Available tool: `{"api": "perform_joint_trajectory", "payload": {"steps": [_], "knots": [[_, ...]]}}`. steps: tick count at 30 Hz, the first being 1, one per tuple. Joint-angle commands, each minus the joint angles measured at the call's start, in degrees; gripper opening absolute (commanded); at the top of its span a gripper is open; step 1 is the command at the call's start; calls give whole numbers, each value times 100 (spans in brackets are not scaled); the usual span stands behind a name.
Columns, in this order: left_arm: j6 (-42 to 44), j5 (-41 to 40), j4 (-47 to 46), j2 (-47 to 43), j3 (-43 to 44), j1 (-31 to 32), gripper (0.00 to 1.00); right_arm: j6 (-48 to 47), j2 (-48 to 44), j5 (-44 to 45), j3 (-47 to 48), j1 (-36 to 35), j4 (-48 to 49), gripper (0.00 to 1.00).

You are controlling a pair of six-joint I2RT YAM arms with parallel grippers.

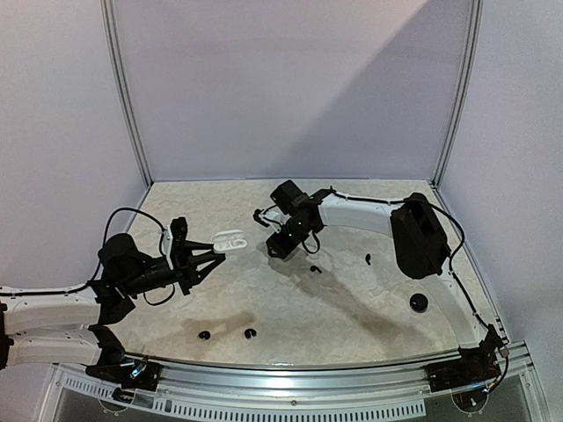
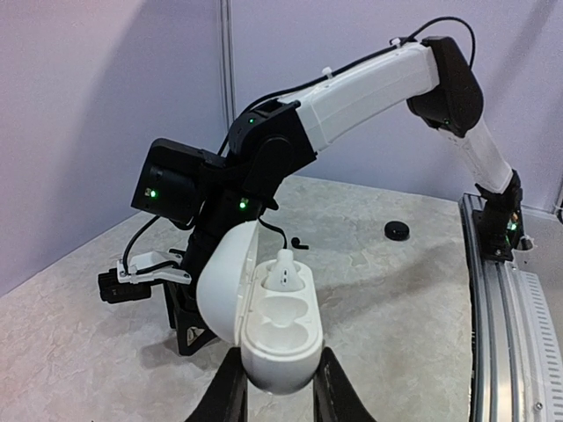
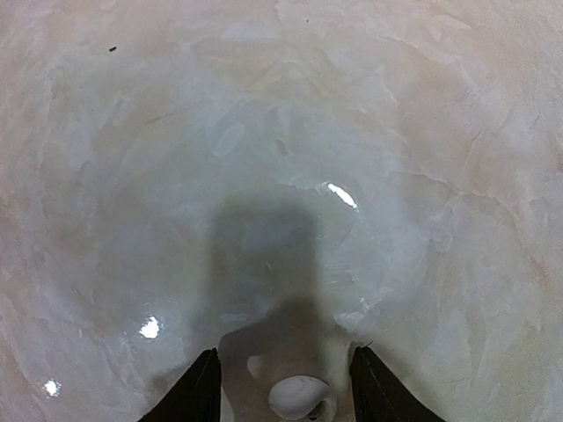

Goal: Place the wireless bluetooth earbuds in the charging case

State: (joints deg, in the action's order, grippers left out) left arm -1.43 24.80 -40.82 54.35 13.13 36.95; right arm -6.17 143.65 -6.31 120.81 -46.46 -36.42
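Note:
My left gripper (image 2: 280, 374) is shut on the white charging case (image 2: 280, 330), holding it above the table with the lid (image 2: 224, 281) swung open to the left. One white earbud (image 2: 284, 267) stands in the far socket; the near socket is bare. From above, the case (image 1: 230, 239) sits at the left gripper's (image 1: 211, 255) tip. My right gripper (image 3: 285, 352) points down at the table, open, and a second white earbud (image 3: 299, 396) lies between its fingers, touching neither. In the top view the right gripper (image 1: 277, 246) is just right of the case.
Black earbuds lie loose on the marble table: two near the front (image 1: 204, 335) (image 1: 250, 333), one by the right gripper (image 1: 315, 268) and one further right (image 1: 368, 258). A round black case (image 1: 419, 303) sits at the right, also seen from the left wrist (image 2: 397, 230).

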Motion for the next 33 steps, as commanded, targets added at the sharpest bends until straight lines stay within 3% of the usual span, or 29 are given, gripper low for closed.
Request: {"api": "perform_joint_trajectory", "payload": {"steps": [1,8,12,27,33], "knots": [[134,-6,98,-44,-82,-39,0,37,187,377,89,55,-138,47],[134,15,100,-54,-107,-39,0,89,109,382,8,49,-474,25],[134,24,100,-73,-124,-39,0,196,-63,358,-153,54,-535,19],[416,85,161,-186,-170,-39,0,1345,-634,1377,-952,-94,-1088,16],[492,119,171,-196,-170,-39,0,1773,-661,1474,-1008,-288,-1198,22]]}}
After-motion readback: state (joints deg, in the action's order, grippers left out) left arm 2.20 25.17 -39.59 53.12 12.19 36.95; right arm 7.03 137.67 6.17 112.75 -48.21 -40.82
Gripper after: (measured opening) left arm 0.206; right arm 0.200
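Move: Between the right hand's open fingertips lies the last loose white earbud, about 1 cm ahead, 1 cm to the right and 1 cm down. From that hand, the open charging case is roughly 17 cm back, 9 cm left and 20 cm up; the nearest black earbud is some 6 cm back and 9 cm right, another about 2 cm back and 22 cm right. The white earbud lies about 20 cm ahead, 13 cm right and 20 cm below the left hand. Nudging about 1 cm forward and right at table height, the right hand closes its half-open fingers and pinches the white earbud between the tips. Keeping that grip, it then travels level some 4 cm, right first and then also back, towards the nearest black earbud, while turning about 15 degrees clockwise. The left hand keeps holding the open case. ##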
